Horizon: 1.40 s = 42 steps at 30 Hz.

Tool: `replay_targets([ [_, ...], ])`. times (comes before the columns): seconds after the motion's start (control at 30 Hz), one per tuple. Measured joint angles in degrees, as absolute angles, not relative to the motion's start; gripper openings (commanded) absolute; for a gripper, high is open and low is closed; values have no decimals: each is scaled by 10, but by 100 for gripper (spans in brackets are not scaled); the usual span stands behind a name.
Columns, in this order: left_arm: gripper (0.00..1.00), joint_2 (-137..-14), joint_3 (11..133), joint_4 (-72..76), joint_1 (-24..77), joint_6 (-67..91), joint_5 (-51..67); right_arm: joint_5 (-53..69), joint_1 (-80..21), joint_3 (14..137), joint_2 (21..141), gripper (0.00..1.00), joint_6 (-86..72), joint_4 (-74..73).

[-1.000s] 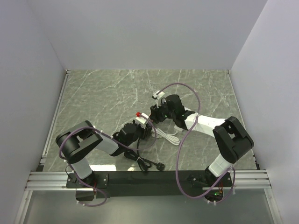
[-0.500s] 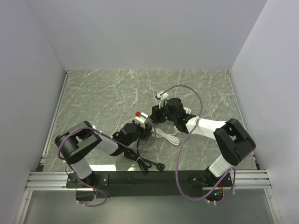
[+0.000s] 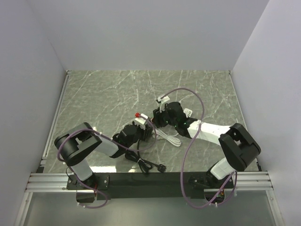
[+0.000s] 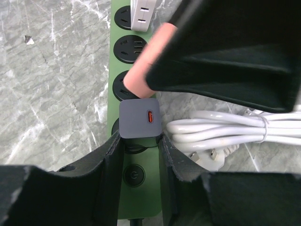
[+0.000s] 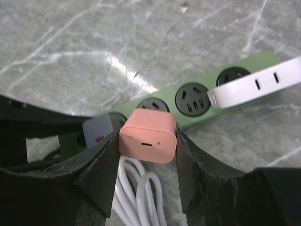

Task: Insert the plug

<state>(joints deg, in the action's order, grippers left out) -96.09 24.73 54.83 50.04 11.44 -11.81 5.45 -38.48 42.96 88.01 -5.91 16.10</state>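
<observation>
The plug is a pink charger block (image 5: 148,136) with my right gripper (image 5: 148,139) shut on its sides. In the left wrist view this pink plug (image 4: 146,63) leans in from the upper right, its nose at a socket of the green power strip (image 4: 114,61); whether its pins are in is hidden. My left gripper (image 4: 140,141) is shut on a grey plug (image 4: 139,118) standing in the neighbouring socket. From above, the right gripper (image 3: 159,117) and left gripper (image 3: 141,133) almost touch over the strip.
A white plug (image 4: 143,12) fills the strip's far socket, and the power button (image 4: 134,174) lies between my left fingers. A bundled white cable (image 4: 225,127) lies beside the strip. A black cord with its plug (image 3: 151,165) trails toward the near edge.
The right arm has barely moved, still holding the pink plug at the strip. The left gripper has stayed on the grey plug.
</observation>
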Motion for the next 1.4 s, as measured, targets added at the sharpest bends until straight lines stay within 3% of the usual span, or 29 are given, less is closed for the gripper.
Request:
replay_targets([
  [0.3, 9, -958, 238, 558, 500, 102, -118, 58, -389, 429, 868, 0, -44, 97],
  [0.63, 18, -939, 236, 529, 500, 87, -126, 56, -389, 429, 860, 0, -51, 84],
  [0.9, 26, -894, 213, 489, 508, 76, -182, 28, -388, 449, 774, 0, -48, 23],
  [1.13, 44, -871, 211, 460, 520, 66, -216, -13, -381, 478, 691, 0, -47, -23],
  [1.3, 69, -797, 203, 448, 534, 58, -261, -36, -338, 480, 657, 0, -57, -67],
  [1.4, 76, -758, 205, 459, 561, 51, -283, -43, -294, 480, 620, 0, -71, -90],
])
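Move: The left fingers hold the grey plug, already on the green strip, with the white plug roughly 8 cm ahead and 6 cm right on its far end. The right hand, holding the pink plug, has the white extension block some 13 cm right, 1 cm ahead and 7 cm below; the green strip's next free socket lies about 1 cm ahead, 2 cm left and 6 cm below. White cord: 5 cm back, 7 cm right, 8 cm down. Leftward by about 4 cm, the left hand drags the still-gripped grey plug and green strip, turning slightly counter-clockwise, then opens and lifts off the plug. The right hand first eases back and slightly down, then climbs steeply and swings right, about 11 cm in all, out above the white extension block's side of the table, yawing clockwise and keeping its grip on the pink plug. ##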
